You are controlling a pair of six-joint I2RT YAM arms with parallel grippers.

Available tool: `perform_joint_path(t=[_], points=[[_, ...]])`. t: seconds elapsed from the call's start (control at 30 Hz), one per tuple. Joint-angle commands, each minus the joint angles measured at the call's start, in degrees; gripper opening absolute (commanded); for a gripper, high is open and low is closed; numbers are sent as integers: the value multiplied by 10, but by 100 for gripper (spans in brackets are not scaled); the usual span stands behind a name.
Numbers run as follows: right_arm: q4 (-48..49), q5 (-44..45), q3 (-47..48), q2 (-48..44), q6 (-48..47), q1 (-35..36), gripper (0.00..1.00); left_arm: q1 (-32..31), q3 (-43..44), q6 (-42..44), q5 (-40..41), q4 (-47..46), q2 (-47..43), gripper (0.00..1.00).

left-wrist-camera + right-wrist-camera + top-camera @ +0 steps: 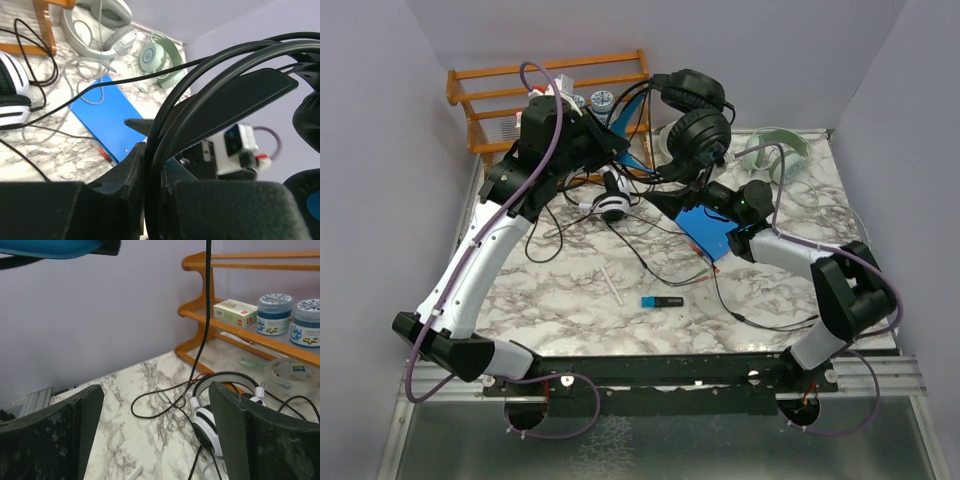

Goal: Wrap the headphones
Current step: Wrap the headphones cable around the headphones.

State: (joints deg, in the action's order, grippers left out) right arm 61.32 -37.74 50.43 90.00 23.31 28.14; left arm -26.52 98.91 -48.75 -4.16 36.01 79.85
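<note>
The black-and-blue headphones [696, 108] hang raised above the back of the table. My left gripper [623, 143] is shut on their headband [200, 95], which runs down between the jaws of the left gripper [155, 175]. Their thin cable [206, 315] drops to a loop on the marble. My right gripper [692, 180] sits just below the earcups. In the right wrist view the right gripper [155, 400] is open with nothing between its fingers, and the cable hangs ahead of them. The white-and-black headphones [613, 203] [210, 420] lie on the table. The pale grey-white headphones [105, 20] lie at the back.
A wooden rack [550, 80] with jars and a box stands at the back left. A blue flat box [710, 228] lies under my right arm. Mint-green headphones [775, 150] lie back right. A blue marker [661, 301] and a white stick [612, 285] lie mid-table among loose cables.
</note>
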Motion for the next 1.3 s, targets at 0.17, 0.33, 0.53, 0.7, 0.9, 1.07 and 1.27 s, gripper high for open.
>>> perform_joint_path(t=[0.17, 0.33, 0.53, 0.7, 0.9, 1.07, 1.27], points=[[222, -11, 62, 142, 90, 5, 94, -39, 42, -11, -8, -10, -42, 0], [184, -16, 120, 182, 80, 18, 93, -39, 58, 2, 0, 11, -45, 0], [163, -1, 158, 229, 79, 38, 88, -40, 81, -4, -10, 19, -46, 0], [155, -9, 184, 256, 89, 49, 53, -41, 88, 5, -11, 23, -48, 0], [170, 8, 70, 172, 79, 50, 2, -40, 102, 32, 33, 41, -50, 0], [138, 53, -61, 53, 35, 50, 1, -40, 102, 44, 33, 43, -49, 0], [26, 98, -101, -42, 2, 50, 1, -40, 86, 42, 36, 54, -63, 0]])
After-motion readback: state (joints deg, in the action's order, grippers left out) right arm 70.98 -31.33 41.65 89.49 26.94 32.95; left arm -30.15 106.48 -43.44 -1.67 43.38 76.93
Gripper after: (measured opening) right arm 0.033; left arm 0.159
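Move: Hanging from the held headphones, the black cable passes about 8 cm left and 6 cm ahead of the open right gripper, near its height. The ear cups are some 8 cm ahead, 5 cm right and 10 cm up; the white headphones lie roughly 9 cm ahead, 11 cm left and 27 cm below. From the left hand, which already grips the headband, that cable is about 4 cm ahead, 1 cm left and 12 cm below. Reaching left and forward about 8 cm, the right hand brings its wide-open fingers around the hanging cable, shuts them on it at the far end of the reach, then draws back and right some 9 cm with the cable pinched, sinking slightly before rising again. The left hand keeps its grip on the headband, easing back and up about 4 cm each way. ##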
